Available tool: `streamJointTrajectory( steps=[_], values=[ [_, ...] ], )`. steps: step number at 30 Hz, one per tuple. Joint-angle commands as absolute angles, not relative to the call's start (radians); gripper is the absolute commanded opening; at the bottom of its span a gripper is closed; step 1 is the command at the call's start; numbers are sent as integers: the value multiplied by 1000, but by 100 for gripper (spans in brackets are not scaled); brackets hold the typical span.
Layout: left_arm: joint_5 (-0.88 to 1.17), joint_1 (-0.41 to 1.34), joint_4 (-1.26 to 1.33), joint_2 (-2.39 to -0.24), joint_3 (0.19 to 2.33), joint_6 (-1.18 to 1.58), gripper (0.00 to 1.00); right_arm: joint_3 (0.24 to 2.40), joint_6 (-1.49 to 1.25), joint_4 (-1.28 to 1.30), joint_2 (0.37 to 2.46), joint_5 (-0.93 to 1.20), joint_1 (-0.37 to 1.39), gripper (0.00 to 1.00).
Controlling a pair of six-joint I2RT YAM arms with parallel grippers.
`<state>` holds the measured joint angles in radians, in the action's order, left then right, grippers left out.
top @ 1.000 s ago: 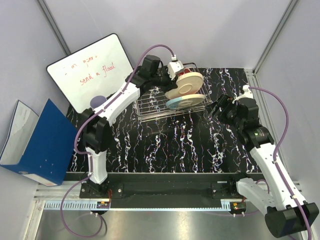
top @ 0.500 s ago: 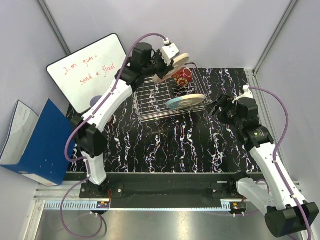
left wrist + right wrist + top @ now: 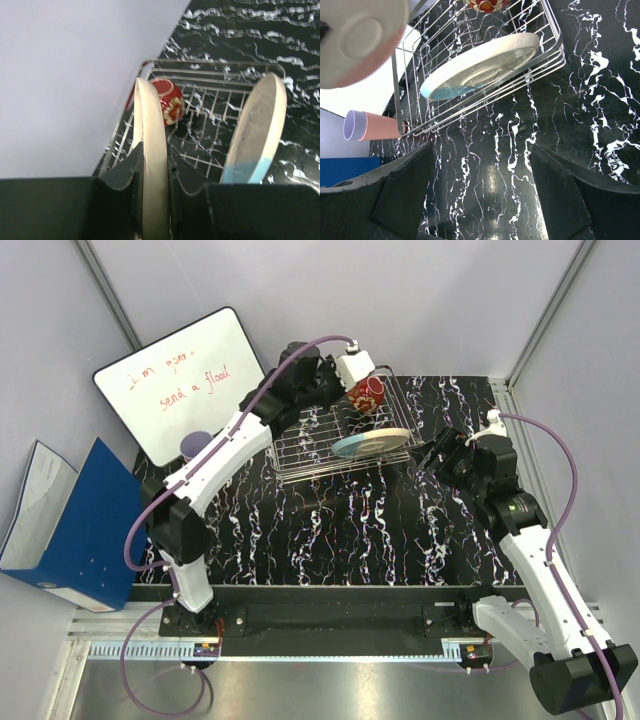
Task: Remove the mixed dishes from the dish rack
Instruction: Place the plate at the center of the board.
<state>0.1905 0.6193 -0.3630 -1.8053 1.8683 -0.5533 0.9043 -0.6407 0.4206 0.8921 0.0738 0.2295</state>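
Note:
The dish rack (image 3: 322,446) stands at the back of the table. My left gripper (image 3: 153,157) is shut on the rim of the pink and cream plate (image 3: 151,125), held edge-on above the rack's back left; in the top view the wrist hides it. From the right wrist the plate's underside (image 3: 360,37) shows at upper left. The light-blue and cream plate (image 3: 372,443) leans in the rack's front right. The red patterned mug (image 3: 366,392) lies in the back corner. My right gripper (image 3: 425,455) is open beside the rack's right end, holding nothing.
A salmon-pink cup (image 3: 380,125) with a lavender rim (image 3: 349,125) sits left of the rack, below the whiteboard (image 3: 185,380). A blue box (image 3: 80,525) leans at the left edge. Grey walls close in the back and sides.
My left arm has lifted the pink and cream plate out of the rack and turned it edge-on toward the back left. The right arm has not moved.

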Motion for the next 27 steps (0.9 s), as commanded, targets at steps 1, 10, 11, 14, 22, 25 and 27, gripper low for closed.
streamJointTrajectory(
  steps=[1,10,11,14,22,25,27],
  values=[
    [86,624,-167,-1736,1824,-644,0,905,-649,373,881,89,236,86],
    [-324,745,63,-1715,1576,-856,0,899,-704,330,916,92,236,86],
    [-346,761,89,-1710,1554,-877,0,902,-712,324,922,97,238,86],
    [-429,788,210,-1678,1464,-957,0,905,-724,307,940,106,236,86],
    [-612,877,751,-1628,1179,-1323,0,908,-735,293,937,49,236,86],
    [-624,923,974,-1614,1070,-1466,0,933,-735,291,949,34,238,86],
    [-632,949,1084,-1611,1029,-1537,0,953,-732,291,974,34,236,86]
  ],
)
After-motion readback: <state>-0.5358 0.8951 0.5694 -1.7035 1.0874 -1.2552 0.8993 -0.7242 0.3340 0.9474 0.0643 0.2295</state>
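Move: The left gripper already holds the cream-and-pink plate, clear above the rack. Its goal, the open center of the board before the rack, lies about 18 cm back, level sideways, roughly 30 cm below. The blue-rimmed plate is some 10 cm right, 3 cm back and 22 cm below; the red mug about 11 cm ahead, 10 cm right and 27 cm below. From the right gripper, the goal is around 23 cm left, 6 cm back and 22 cm below. Keep the left fingers shut on the plate and sink it about 12 cm, then ease it up some 4 cm while drawing back towards the board's open center. Throughout, roll the wrist left side up by about 45 degrees and swing the fingers left until they point nearly level and mostly forward. Let the empty right gripper, still open, edge forward about 2 cm. ##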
